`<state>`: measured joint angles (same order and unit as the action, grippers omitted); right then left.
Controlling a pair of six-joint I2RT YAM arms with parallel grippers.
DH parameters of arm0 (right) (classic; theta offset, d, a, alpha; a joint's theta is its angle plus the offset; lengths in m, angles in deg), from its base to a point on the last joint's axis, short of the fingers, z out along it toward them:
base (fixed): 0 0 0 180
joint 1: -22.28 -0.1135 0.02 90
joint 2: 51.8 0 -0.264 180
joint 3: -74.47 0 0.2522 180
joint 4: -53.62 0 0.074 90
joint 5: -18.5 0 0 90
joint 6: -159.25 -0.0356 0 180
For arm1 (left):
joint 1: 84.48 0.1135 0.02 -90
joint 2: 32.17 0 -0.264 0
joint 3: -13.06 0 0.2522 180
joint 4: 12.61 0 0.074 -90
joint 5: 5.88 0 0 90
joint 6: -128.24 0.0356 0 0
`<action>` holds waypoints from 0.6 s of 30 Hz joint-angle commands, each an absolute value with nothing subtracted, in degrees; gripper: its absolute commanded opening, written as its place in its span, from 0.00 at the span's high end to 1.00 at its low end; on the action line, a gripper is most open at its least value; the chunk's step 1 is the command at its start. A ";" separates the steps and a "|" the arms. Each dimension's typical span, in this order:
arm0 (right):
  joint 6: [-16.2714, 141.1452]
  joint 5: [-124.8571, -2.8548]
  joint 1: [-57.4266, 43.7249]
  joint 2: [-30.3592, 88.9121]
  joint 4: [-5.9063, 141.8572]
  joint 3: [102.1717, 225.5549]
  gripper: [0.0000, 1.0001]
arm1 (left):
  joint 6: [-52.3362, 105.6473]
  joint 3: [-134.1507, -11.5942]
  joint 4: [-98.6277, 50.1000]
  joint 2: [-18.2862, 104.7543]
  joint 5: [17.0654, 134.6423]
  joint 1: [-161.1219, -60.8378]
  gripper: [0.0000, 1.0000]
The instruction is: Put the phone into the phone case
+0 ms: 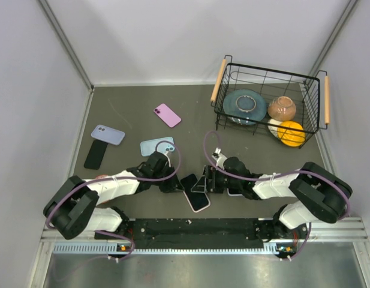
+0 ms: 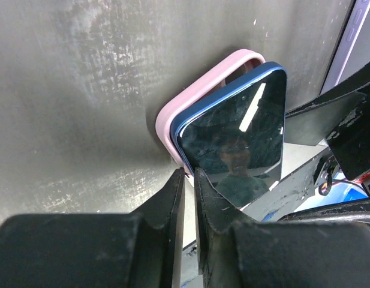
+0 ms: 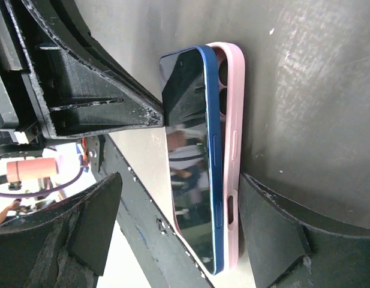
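A blue phone (image 2: 238,132) lies screen up on a pink phone case (image 2: 199,87), slid a little off it so the case's rim shows along one side. In the top view the pair (image 1: 198,200) sits near the front edge, between my two arms. My left gripper (image 2: 189,173) has its jaws a sliver apart with the case's edge most likely between them, its tips at the near corner of phone and case. My right gripper (image 3: 179,222) is open and straddles them: one finger (image 3: 280,228) is against the pink case's (image 3: 234,156) side, the other (image 3: 95,222) well off the phone (image 3: 210,150).
A black wire basket (image 1: 265,75) with wooden handles holds bowls at the back right. Other phones and cases lie on the dark mat: a purple one (image 1: 167,114), a lavender one (image 1: 108,134), a black one (image 1: 95,154), a light blue one (image 1: 155,146). White walls enclose the sides.
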<state>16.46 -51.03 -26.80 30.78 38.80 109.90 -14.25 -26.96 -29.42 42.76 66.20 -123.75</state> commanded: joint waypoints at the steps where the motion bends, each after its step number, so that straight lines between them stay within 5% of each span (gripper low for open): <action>1: 11.77 -41.09 -27.12 31.69 23.61 109.76 0.26 | -12.57 -25.14 -27.51 42.19 63.11 -124.56 0.86; 13: 12.82 -42.05 -26.85 33.80 23.78 109.50 0.59 | -12.30 -25.05 -27.16 40.60 63.02 -124.56 0.85; 18: 15.02 -43.64 -26.77 34.50 28.53 110.82 0.65 | -11.95 -25.49 -27.51 40.69 63.29 -124.65 0.85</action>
<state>13.70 -45.10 -26.26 33.86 29.73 108.17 -12.83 -25.22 -29.53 40.69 63.36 -124.05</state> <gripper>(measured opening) 0.380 0.146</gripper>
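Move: The phone, lying askew in its pink case, has its middle about 2 cm left of the right hand, 1 cm back and 1 cm lower; from the left hand that middle is some 4 cm right, 1 cm back and 1 cm lower. The light-blue case lies roughly 20 cm ahead and 12 cm left of the left hand; the lavender case lies about 16 cm right of the right hand and 3 cm ahead. Right fingers close by half around phone and pink case, moving 1 cm back, left, up; left eases back similarly. ##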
